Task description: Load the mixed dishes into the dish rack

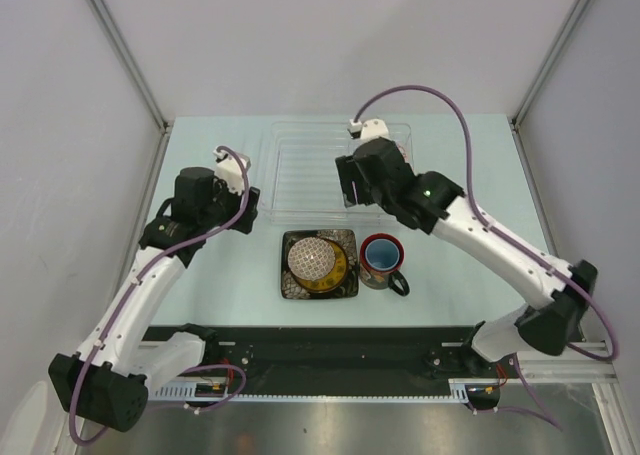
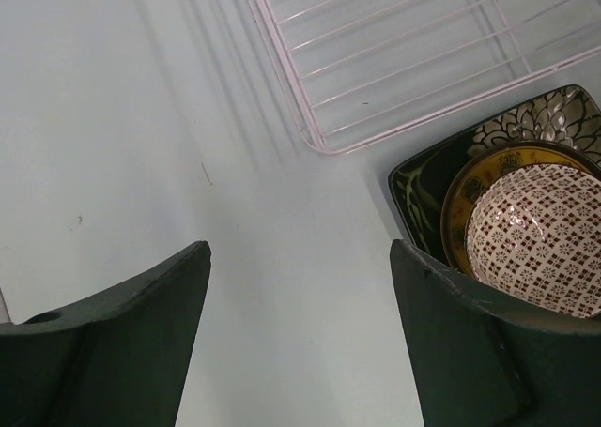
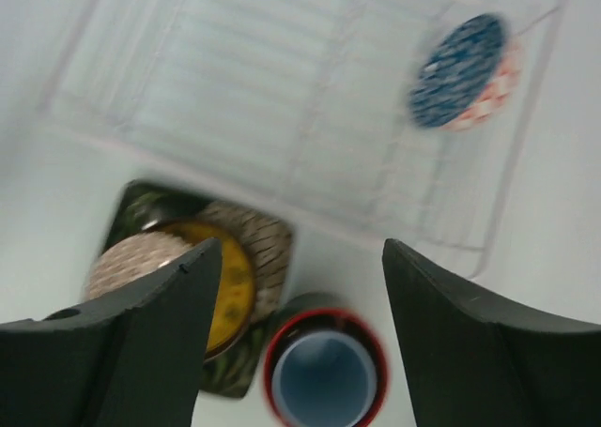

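The clear dish rack (image 1: 300, 165) lies at the table's far middle. In front of it stands a dark square plate (image 1: 345, 243) with a yellow plate (image 1: 339, 271) on it and an upside-down mosaic bowl (image 1: 312, 260) on top. The red-rimmed mug (image 1: 381, 258), blue inside, stands upright just right of the stack. My right gripper (image 1: 346, 190) hangs open over the rack's near right part. In its wrist view the mug (image 3: 326, 375) sits below the empty jaws, and a blurred round blue dish with a red-white edge (image 3: 460, 70) lies in the rack (image 3: 254, 89). My left gripper (image 1: 250, 210) is open, left of the stack.
In the left wrist view, the open left gripper (image 2: 300, 253) hovers over bare table. The rack's near left corner (image 2: 324, 141) and the stacked bowl (image 2: 540, 249) are to its right. Grey walls enclose the table; a black rail runs along the near edge.
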`<act>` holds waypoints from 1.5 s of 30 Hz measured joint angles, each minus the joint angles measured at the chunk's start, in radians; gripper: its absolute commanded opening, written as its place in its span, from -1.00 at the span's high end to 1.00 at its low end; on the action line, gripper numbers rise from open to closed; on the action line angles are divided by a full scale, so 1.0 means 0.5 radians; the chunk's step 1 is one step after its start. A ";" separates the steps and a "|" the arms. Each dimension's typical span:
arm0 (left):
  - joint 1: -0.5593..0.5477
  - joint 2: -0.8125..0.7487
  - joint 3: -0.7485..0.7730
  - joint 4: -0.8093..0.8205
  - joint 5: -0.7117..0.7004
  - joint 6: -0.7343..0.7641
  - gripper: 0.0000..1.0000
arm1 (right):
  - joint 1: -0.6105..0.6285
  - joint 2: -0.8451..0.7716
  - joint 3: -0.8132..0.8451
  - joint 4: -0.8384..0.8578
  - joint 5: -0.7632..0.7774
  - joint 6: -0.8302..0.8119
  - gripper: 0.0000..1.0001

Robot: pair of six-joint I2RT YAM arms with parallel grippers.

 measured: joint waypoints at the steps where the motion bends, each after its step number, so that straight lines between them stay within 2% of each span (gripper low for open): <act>1: 0.000 -0.007 0.005 -0.008 -0.005 0.001 -0.66 | 0.014 -0.076 -0.060 -0.013 -0.101 0.068 -0.39; 4: 0.000 -0.023 0.014 -0.020 -0.006 0.000 -0.66 | 0.047 -0.194 -0.241 -0.030 -0.407 0.301 -0.34; 12: 0.000 -0.040 0.022 -0.053 -0.008 0.002 -0.65 | 0.113 0.101 -0.498 -0.030 -0.861 0.563 -0.32; 35: 0.000 -0.048 0.023 -0.053 -0.008 0.034 -0.65 | 0.079 0.477 -0.642 0.401 -0.970 0.622 -0.17; 38: 0.000 -0.048 0.023 -0.053 -0.007 0.034 -0.65 | 0.067 0.526 -0.645 0.451 -0.969 0.628 -0.06; 40: 0.000 -0.048 0.023 -0.053 -0.007 0.034 -0.65 | 0.066 0.568 -0.657 0.477 -0.970 0.634 0.14; 41: 0.000 -0.048 0.023 -0.053 -0.007 0.034 -0.65 | 0.065 0.586 -0.663 0.485 -0.968 0.632 0.28; 42: 0.000 -0.048 0.023 -0.053 -0.008 0.034 -0.65 | 0.065 0.610 -0.669 0.495 -0.969 0.638 0.56; 45: 0.000 -0.048 0.023 -0.053 -0.008 0.034 -0.65 | 0.065 0.653 -0.677 0.544 -1.005 0.655 0.93</act>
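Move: The patterned bowl, sitting in the yellow bowl, lies about 13 cm to the right hand's left, some 9 cm back and 26 cm below it. The black tray under both bowls has its middle about 10 cm back, 11 cm left; the red mug stands some 16 cm right of the patterned bowl, level with it. The rack's middle is about 12 cm ahead and 6 cm left. From the left hand the patterned bowl lies roughly 14 cm right, 4 cm back, 19 cm lower. The right hand, empty after leaving the rack, sinks about 24 cm in all, first drawing back towards the base and to its left, then easing forward a little while still sinking and drifting left, until it is down at the right-hand rim of the patterned bowl. On the way the wrist tips the fingers down by some 35 degrees, and near the end the open fingers close most of the way about that rim, one on either side, coming into contact with it. ##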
